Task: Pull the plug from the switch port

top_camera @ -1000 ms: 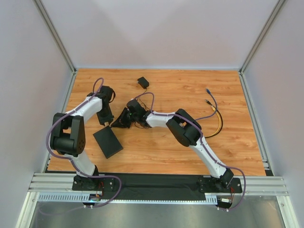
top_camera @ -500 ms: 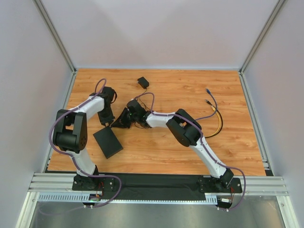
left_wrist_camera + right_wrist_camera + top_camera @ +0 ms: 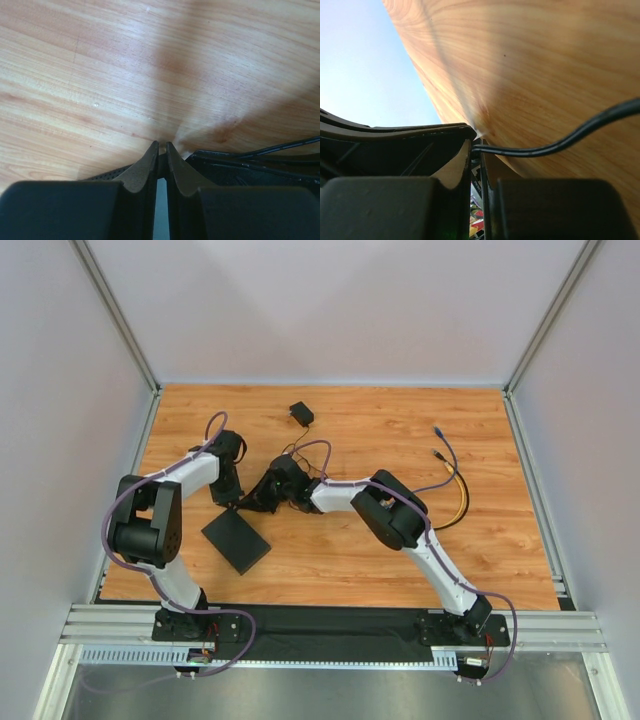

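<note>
The switch (image 3: pixel 236 542), a flat matte-black box, lies askew on the wooden table at the left. Its far corner reaches up to my left gripper (image 3: pixel 229 502). In the left wrist view that gripper (image 3: pixel 162 146) has its jaws nearly together on a dark edge, with the switch's perforated side (image 3: pixel 107 173) beside the left finger. My right gripper (image 3: pixel 252 502) lies low just right of it, pointing left. In the right wrist view it (image 3: pixel 478 145) is shut on the plug, whose thin black lead (image 3: pixel 560 145) runs off to the right. The port itself is hidden.
A small black adapter block (image 3: pixel 301 413) sits at the back of the table. Yellow and blue cables (image 3: pixel 455 490) loop at the right, by the right arm's elbow. Grey walls and aluminium posts enclose the table.
The left jaws have closed down. The switch has swung, its near end moving right. Both grippers have shifted slightly right.
</note>
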### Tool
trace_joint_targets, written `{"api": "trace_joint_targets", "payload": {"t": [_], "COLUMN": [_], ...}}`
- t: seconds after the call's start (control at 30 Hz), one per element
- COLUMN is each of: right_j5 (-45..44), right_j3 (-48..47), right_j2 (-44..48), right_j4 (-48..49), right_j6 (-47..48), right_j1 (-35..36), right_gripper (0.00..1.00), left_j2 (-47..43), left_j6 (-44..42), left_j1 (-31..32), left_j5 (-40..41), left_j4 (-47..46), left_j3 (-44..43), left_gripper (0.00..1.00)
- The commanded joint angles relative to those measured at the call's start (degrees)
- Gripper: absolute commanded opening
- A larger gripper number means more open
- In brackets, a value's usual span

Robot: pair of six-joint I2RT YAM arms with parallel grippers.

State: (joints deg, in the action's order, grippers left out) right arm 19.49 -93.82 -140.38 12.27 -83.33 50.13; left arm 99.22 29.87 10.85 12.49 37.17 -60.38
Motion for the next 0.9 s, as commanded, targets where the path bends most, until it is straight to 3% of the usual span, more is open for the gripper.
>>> {"api": "trace_joint_targets", "payload": {"t": [0.0, 0.63, 0.87], "right_j5": [-5.25, -10.34, -7.98], "right_j3": [0.13, -0.39, 0.74], "right_j2": [-2.18, -0.25, 0.36], "right_j4": [-2.51, -5.59, -2.7], "right_j6": [-3.6, 0.18, 1.76], "right_j1": [-3.98, -7.06, -6.89], "right_gripper": [0.0, 0.0, 0.0], "left_j2": [-1.57, -8.6, -11.33], "left_j6": [-3.49, -4.2, -3.85], "left_j1": [0.22, 2.86, 2.86], "left_j5": [-0.71, -0.89, 0.6], "left_j4": [3.53, 1.94, 3.61], "left_j3": [2.63, 6.24, 4.13], "left_gripper": [0.15, 0.14, 0.17]}}
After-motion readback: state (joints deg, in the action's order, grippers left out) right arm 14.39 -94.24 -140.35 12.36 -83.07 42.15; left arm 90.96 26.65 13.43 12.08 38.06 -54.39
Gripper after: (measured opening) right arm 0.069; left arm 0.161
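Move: The right fingers already grip the plug, seated at the switch's far corner, practically at the hand point. The switch's middle lies about 10 cm back and 1 cm left of it, and the power adapter some 27 cm ahead and 16 cm right. From the left hand, whose fingertips are on that same corner, the switch's middle is roughly 10 cm back and 2 cm right, the plug about 2 cm right, all near hand height. Forward and to its right, slowly for the first couple of centimetres and then with a quick sweep, the right hand draws the gripped plug about 10 cm out of and away from the switch, turning slightly clockwise. The left fingers keep pinching the switch's corner, edge a little right and up, then ease back about 3 cm. ##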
